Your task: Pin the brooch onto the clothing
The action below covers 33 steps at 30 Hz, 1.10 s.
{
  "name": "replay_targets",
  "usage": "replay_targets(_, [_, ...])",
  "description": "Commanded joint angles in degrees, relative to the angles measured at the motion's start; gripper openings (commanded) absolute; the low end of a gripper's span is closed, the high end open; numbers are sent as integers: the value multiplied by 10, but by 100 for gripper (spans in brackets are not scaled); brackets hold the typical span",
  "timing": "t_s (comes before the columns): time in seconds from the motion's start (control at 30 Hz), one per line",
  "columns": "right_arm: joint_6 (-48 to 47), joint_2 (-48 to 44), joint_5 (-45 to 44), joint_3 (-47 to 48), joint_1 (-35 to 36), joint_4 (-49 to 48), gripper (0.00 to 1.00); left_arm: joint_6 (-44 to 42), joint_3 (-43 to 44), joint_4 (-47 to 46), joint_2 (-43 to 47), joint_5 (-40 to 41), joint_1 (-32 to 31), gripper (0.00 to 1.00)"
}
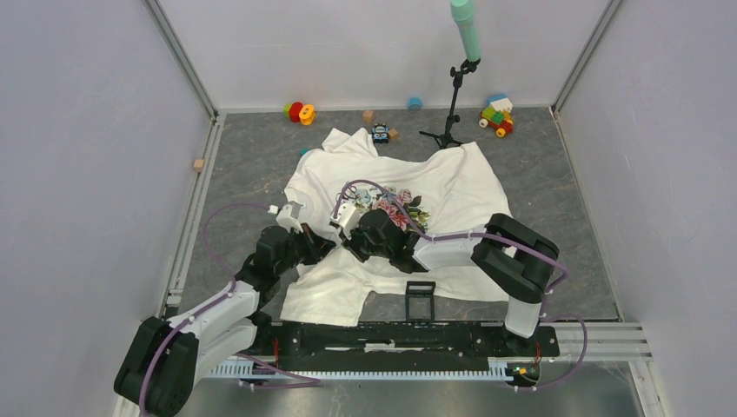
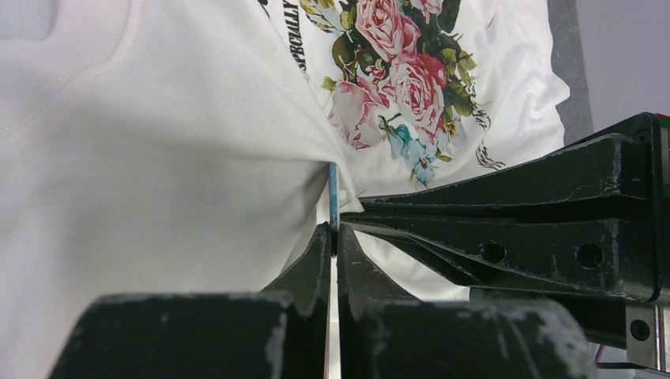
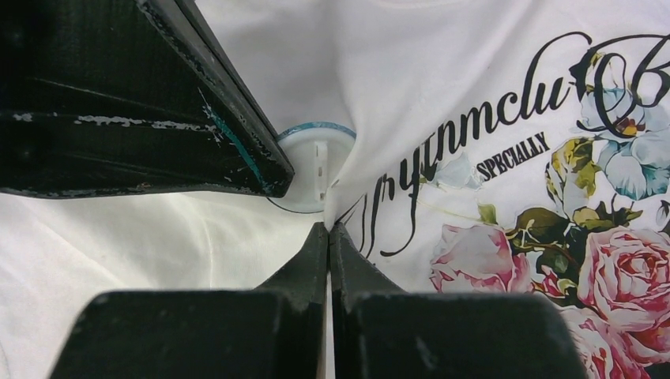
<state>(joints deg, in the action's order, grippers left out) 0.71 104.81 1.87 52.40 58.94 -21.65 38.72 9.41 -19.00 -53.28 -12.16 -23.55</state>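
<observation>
The white T-shirt (image 1: 452,191) with a rose print lies spread on the grey table. My left gripper (image 2: 333,230) is shut on the brooch (image 2: 333,193), seen edge-on as a thin blue disc pressed against a raised fold of the shirt (image 2: 158,158). My right gripper (image 3: 328,227) is shut on that fold of shirt (image 3: 442,63), beside the black lettering. In the right wrist view the brooch (image 3: 312,170) shows its pale back with a blue rim and a pin clasp, held by the left fingers (image 3: 197,118). In the top view the grippers meet at the shirt's left chest, left (image 1: 323,243) and right (image 1: 349,241).
A black square frame holder (image 1: 420,301) stands at the shirt's near hem. A black stand with a teal tube (image 1: 452,104) stands behind the shirt. Small toys (image 1: 300,112) (image 1: 497,115) (image 1: 380,133) and blocks lie along the back edge. Walls close in both sides.
</observation>
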Motion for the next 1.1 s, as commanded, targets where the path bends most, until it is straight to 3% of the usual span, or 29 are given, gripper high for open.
replay_targets(0.0, [-8,-11,-6,1,6,-5,1,-6,18,-33,10,-4,0,2])
replay_targets(0.27, [-2,-107,2,-37,4,3,41,7,30,-16,52,-37,1,2])
replay_targets(0.43, [-29,-207,12,-73,-7,21,59,-11,67,47,82,-78,8,2])
replay_targets(0.6, [-22,-293,148,-112,-72,15,74,13,88,57,101,-138,29,2])
replay_targets(0.77, [6,-326,335,-106,-139,8,79,42,136,62,83,-254,39,2])
replay_targets(0.87, [16,-328,389,-91,-161,5,80,46,171,78,66,-324,48,2])
replay_targets(1.07, [46,-306,478,-62,-188,-29,78,-33,256,182,6,-449,71,2])
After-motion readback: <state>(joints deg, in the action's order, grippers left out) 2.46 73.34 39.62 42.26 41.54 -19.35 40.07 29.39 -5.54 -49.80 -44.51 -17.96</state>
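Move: The brooch is pinched edge-on in the left fingers, its middle about 1 cm ahead and 1 cm right of that hand, level with it. From the right fingers, shut on the cloth beside it, the brooch is about 2 cm left, neither ahead nor back, at equal height. The flower print lies roughly 10 cm ahead, 13 cm right and 4 cm below the left hand; the black box is 12 cm back, 19 cm right, 4 cm lower. The brooch stays clamped in the left fingers and goes up about 14 cm with the clothing on it, veering some 5 cm right while that hand turns about 25 degrees clockwise and its left side dips. The right fingers first spread wide, letting go of the cloth beside the brooch, then back away up some 16 cm and to the right, turning counter-clockwise and drifting slightly back. ##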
